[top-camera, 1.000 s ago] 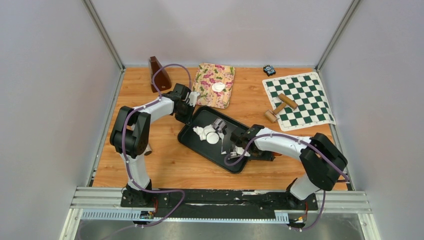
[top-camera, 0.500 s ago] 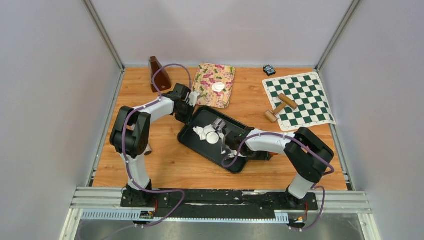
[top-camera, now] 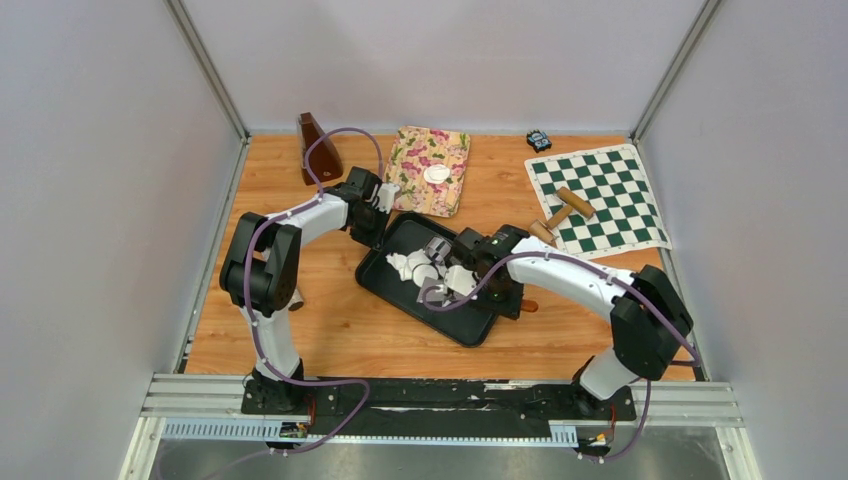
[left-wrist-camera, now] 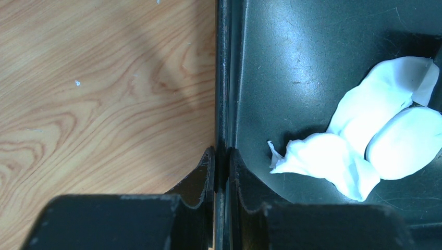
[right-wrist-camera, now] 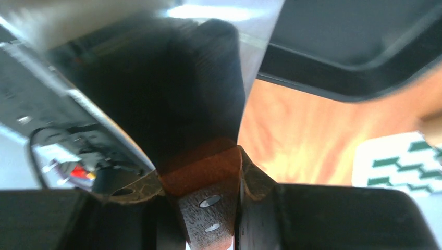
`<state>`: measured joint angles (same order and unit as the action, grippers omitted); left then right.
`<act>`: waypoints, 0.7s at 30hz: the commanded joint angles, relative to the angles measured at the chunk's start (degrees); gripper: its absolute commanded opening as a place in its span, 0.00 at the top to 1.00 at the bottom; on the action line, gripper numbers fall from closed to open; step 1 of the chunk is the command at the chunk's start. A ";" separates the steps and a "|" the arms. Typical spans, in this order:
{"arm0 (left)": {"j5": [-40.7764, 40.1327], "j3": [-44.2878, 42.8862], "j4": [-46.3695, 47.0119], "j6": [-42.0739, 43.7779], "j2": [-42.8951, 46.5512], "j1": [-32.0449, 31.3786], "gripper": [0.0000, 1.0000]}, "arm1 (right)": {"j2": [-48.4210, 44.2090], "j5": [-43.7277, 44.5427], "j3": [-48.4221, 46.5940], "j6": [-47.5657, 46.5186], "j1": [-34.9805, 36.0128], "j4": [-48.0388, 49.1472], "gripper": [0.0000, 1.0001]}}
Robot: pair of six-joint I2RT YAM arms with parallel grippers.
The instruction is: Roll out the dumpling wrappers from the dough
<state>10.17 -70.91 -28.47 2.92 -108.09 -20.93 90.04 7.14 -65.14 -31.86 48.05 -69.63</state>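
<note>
A black tray [top-camera: 470,325] holds an irregular lump of white dough [top-camera: 408,266] [left-wrist-camera: 333,156]. A round white dumpling wrapper [left-wrist-camera: 404,151] lies against the lump, and another wrapper [top-camera: 436,174] rests on the floral cloth [top-camera: 428,170]. My left gripper [top-camera: 384,224] [left-wrist-camera: 221,153] is shut on the tray's rim [left-wrist-camera: 223,78] at its far left corner. My right gripper [top-camera: 462,272] [right-wrist-camera: 200,166] hovers over the tray just right of the dough. It is shut on the riveted brown wooden handle [right-wrist-camera: 208,203] of a scraper, whose metal blade [right-wrist-camera: 208,78] points at the dough.
A metal ring cutter [top-camera: 437,247] sits in the tray beyond the dough. A brown wooden wedge [top-camera: 317,147] stands at the back left. On the right, a green chessboard mat [top-camera: 597,200] carries wooden rollers [top-camera: 575,203]. A small black object [top-camera: 539,139] lies at the back wall.
My right arm has swung left and away across the tray, carrying the scraper from the tray's near right edge to the dough. The left arm has not moved.
</note>
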 commanded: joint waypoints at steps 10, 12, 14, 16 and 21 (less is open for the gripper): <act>-1.31 0.95 -0.89 1.90 2.74 -0.17 1.00 | 3.71 -28.37 2.96 -8.71 -3.83 -11.15 1.00; -1.30 0.94 -0.89 1.90 2.46 -0.17 1.00 | 4.80 -27.91 3.35 -9.20 -4.67 -11.19 1.00; -1.30 0.95 -0.86 1.84 2.43 -0.20 1.00 | 6.38 -27.12 3.66 -9.23 -5.44 -10.63 1.00; -1.30 0.95 -0.92 1.83 2.52 -0.17 1.00 | 8.11 -26.24 3.86 -8.86 -6.20 -9.96 1.00; -1.21 1.03 -0.89 1.76 2.82 -0.17 1.00 | 11.10 -23.35 4.29 -7.74 -7.36 -8.12 1.00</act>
<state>10.15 -70.52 -28.53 2.94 -107.72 -20.93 99.90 -16.82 -60.93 -39.07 41.43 -78.94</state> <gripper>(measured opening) 0.149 0.282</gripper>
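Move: Beneath and nearer the base than the right hand, which holds the metal scraper, the tray's near corner lies about 10 cm back, 5 cm left and 7 cm down. The round wrapper is some 14 cm left and 4 cm ahead of that hand, the round cutter 12 cm left and 9 cm ahead, the crumpled dough 19 cm left and 7 cm ahead. From the left hand, the near corner lies roughly 20 cm back and 19 cm right. Drawing the scraper back towards the base, the right hand carries it about 8 cm away from the round wrapper to the tray's near corner, quickly at first, then sinks a couple of centimetres while easing slightly right. The wrist tips some 35 degrees so the fingers point back under, rolling the blade edge-on. Its fingers keep their grip, and the left hand still pinches the tray rim. ##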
